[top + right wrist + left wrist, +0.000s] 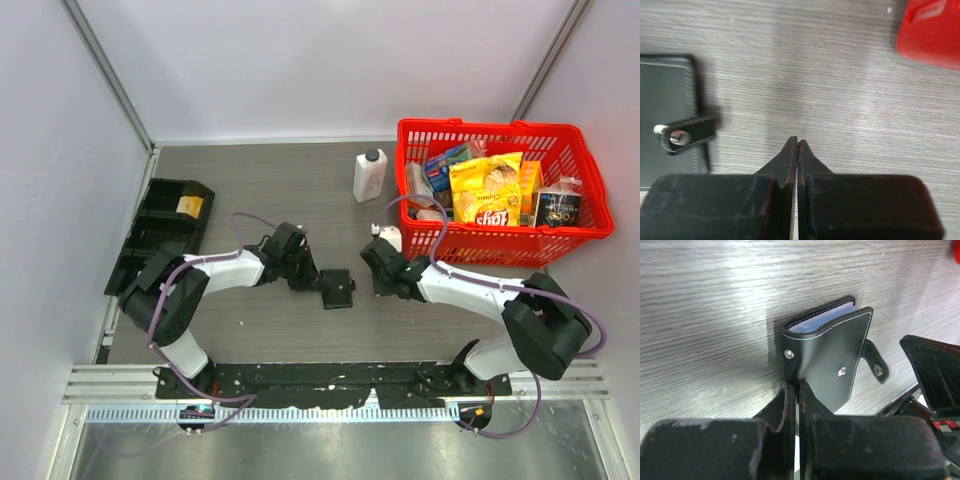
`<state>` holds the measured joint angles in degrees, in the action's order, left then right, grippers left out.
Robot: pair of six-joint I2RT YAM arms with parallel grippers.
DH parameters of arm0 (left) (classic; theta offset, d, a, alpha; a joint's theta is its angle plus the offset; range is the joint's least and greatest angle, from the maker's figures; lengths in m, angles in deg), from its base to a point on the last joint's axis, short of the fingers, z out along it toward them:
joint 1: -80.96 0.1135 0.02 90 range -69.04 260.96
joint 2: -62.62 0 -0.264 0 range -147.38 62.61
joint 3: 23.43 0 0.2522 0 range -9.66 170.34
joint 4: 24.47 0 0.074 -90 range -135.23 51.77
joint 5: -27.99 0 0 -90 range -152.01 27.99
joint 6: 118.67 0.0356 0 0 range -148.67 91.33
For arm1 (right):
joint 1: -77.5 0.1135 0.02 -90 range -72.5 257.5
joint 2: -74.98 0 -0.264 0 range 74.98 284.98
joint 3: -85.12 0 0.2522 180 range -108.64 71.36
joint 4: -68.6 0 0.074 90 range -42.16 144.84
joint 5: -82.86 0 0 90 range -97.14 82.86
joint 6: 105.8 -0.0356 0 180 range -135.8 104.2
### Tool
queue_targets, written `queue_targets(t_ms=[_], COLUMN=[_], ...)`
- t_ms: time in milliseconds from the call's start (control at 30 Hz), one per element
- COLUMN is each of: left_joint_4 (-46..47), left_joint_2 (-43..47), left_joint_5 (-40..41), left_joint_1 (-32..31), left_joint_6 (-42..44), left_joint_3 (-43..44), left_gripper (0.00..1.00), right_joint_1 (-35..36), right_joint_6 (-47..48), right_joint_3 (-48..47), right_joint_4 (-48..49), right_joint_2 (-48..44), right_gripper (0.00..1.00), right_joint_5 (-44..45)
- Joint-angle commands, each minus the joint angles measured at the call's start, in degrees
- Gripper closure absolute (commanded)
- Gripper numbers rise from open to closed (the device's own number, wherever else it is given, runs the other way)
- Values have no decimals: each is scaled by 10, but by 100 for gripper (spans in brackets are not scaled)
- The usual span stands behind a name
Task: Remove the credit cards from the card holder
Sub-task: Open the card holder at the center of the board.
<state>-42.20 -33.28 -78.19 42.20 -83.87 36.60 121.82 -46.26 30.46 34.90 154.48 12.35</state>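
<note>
The card holder (pixel 338 288), a small black bifold wallet, lies mid-table between the arms. In the left wrist view its cover (pixel 835 355) is raised a little, and the light blue edges of the credit cards (pixel 815 325) show in the gap. The snap tab (pixel 875 365) hangs loose at the far side. My left gripper (pixel 796 385) (pixel 303 277) is shut on the cover's near edge. My right gripper (pixel 798 142) (pixel 383 283) is shut and holds nothing. It hovers just right of the card holder (pixel 665 120), near the tab (pixel 687 131).
A red basket (pixel 480 245) full of groceries stands at the back right; its corner (pixel 930 30) shows in the right wrist view. A white bottle (pixel 369 175) stands beside it. A black compartment tray (pixel 150 240) with a yellow item (pixel 190 206) lies at the left.
</note>
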Motion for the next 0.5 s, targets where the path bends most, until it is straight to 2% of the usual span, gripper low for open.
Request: queue_targets(t_ms=[0,200,233,333,367,400,467], left_joint_4=[-49,-77,-85,-97,-99,-100,-99], left_joint_2=[22,30,30,30,30,30,31], left_joint_5=[24,32,34,37,37,38,40], left_joint_1=[16,27,26,27,27,26,27], left_joint_6=[26,68,75,89,91,92,93], left_joint_3=[-14,6,12,23,25,27,27], left_gripper=[100,100,100,100,100,100,100], right_joint_1=[-5,-5,-4,4,7,16,27], right_joint_6=[-13,-15,-15,1,2,6,3], right_joint_3=[-14,-15,-15,-23,-28,-37,-62], right_joint_4=[-42,15,27,58,70,74,75], right_joint_2=[17,-21,-27,-51,-51,-48,-33], right_gripper=[99,99,96,75,71,63,55], right_joint_5=[18,-37,-40,-69,-73,-74,-64])
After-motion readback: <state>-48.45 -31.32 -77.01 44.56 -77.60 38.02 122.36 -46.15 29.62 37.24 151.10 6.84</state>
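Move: The card holder's left edge is already in the left fingers, its middle about 4 cm to the right of that hand, 1 cm back and 1 cm below. From the right hand, shut and empty, the holder's middle lies roughly 9 cm left, 1 cm ahead and 2 cm below. The white bottle stands some 25 cm ahead of the right hand and 2 cm left; the red basket's middle is about 18 cm ahead and 27 cm right. Still pinching the card holder's left edge, the left hand draws it about 2 cm further left, easing off. The right hand, touching nothing, first dips a centimetre or so down, back and to the right, then turns round and swings about 4 cm left and nearly as far up, on the holder's strap side, its shut fingers opening to over a third. ##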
